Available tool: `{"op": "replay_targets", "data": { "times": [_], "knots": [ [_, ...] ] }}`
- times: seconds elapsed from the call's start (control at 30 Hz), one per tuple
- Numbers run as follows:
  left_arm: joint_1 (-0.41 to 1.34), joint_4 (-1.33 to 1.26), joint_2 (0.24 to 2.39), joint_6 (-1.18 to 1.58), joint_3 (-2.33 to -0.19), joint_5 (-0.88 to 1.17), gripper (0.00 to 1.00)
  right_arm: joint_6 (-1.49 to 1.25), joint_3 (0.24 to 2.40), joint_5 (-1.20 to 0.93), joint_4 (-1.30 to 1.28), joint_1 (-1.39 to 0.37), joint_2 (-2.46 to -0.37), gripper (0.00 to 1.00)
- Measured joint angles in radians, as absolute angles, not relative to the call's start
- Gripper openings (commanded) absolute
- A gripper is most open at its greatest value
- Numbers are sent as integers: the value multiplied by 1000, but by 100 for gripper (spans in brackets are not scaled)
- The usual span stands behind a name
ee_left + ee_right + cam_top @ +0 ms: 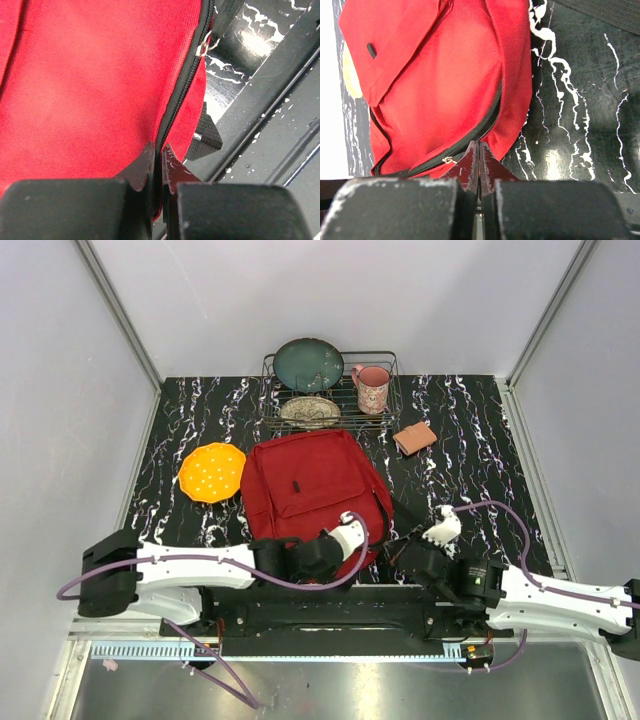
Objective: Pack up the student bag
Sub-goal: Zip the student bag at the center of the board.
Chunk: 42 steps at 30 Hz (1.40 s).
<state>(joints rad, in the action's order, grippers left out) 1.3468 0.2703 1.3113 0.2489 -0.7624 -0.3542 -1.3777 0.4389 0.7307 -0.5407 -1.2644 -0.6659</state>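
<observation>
The student bag [305, 485], a big red backpack, lies flat in the middle of the black marbled table. My left gripper [330, 558] is at the bag's near edge. In the left wrist view its jaws [161, 150] are shut on the bag's black zipper line [177, 95], which runs down into the thin gap between them. My right gripper [392, 548] is at the bag's near right corner. Its jaws [479, 145] are pressed shut, tips against the red fabric [445, 90] just below the zipper. A small metal ring [449, 160] shows on that zipper.
An orange plate [212, 472] lies left of the bag. Behind it a wire dish rack [385, 400] holds a green plate [308, 363], a patterned dish [310, 410] and a pink mug [372, 388]. A tan pouch [415, 438] lies at the back right. The black base rail [330, 615] runs close along the bag's near edge.
</observation>
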Motion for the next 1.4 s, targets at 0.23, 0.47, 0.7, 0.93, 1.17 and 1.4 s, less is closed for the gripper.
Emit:
{"op": "replay_targets", "data": {
  "times": [0.23, 0.47, 0.7, 0.93, 1.17, 1.4],
  "knots": [
    [1347, 271, 1163, 324, -671, -374, 0, -1417, 439, 770, -596, -1250, -637, 0],
    [1348, 279, 1073, 383, -618, -375, 0, -1357, 469, 779, -611, -1120, -658, 0],
    [1373, 237, 1059, 424, -593, -380, 0, -1173, 510, 697, -511, -978, -685, 0],
    [1470, 221, 1062, 462, -587, -455, 0, -990, 540, 560, -360, -832, -840, 0],
    [1571, 230, 1063, 530, -574, -566, 36, -866, 582, 443, -250, -757, -989, 0],
    [1605, 299, 1060, 575, -574, -624, 99, -802, 593, 398, -205, -725, -966, 0]
  ]
}}
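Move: The right hand has the student bag's zip pull in its shut fingers, with the slider about 2 cm left of and below them; the zip's far stretch on the bag's right side lies some 11 cm ahead. The bag's middle is about 9 cm ahead and 13 cm left, the black strap 8 cm ahead and 5 cm right. The left hand already pinches the zip edge at the near right corner, with the slider about 3 cm ahead and 5 cm right of it. Keeping its grip on the zip pull, the right hand draws the slider round the corner and up the bag's right side, first forward and right, then mostly forward, about 11 cm in all. The left fingers hold the zip edge as a counter-pull, easing left, then back roughly 5 cm, and at last open wide and let the edge go. ##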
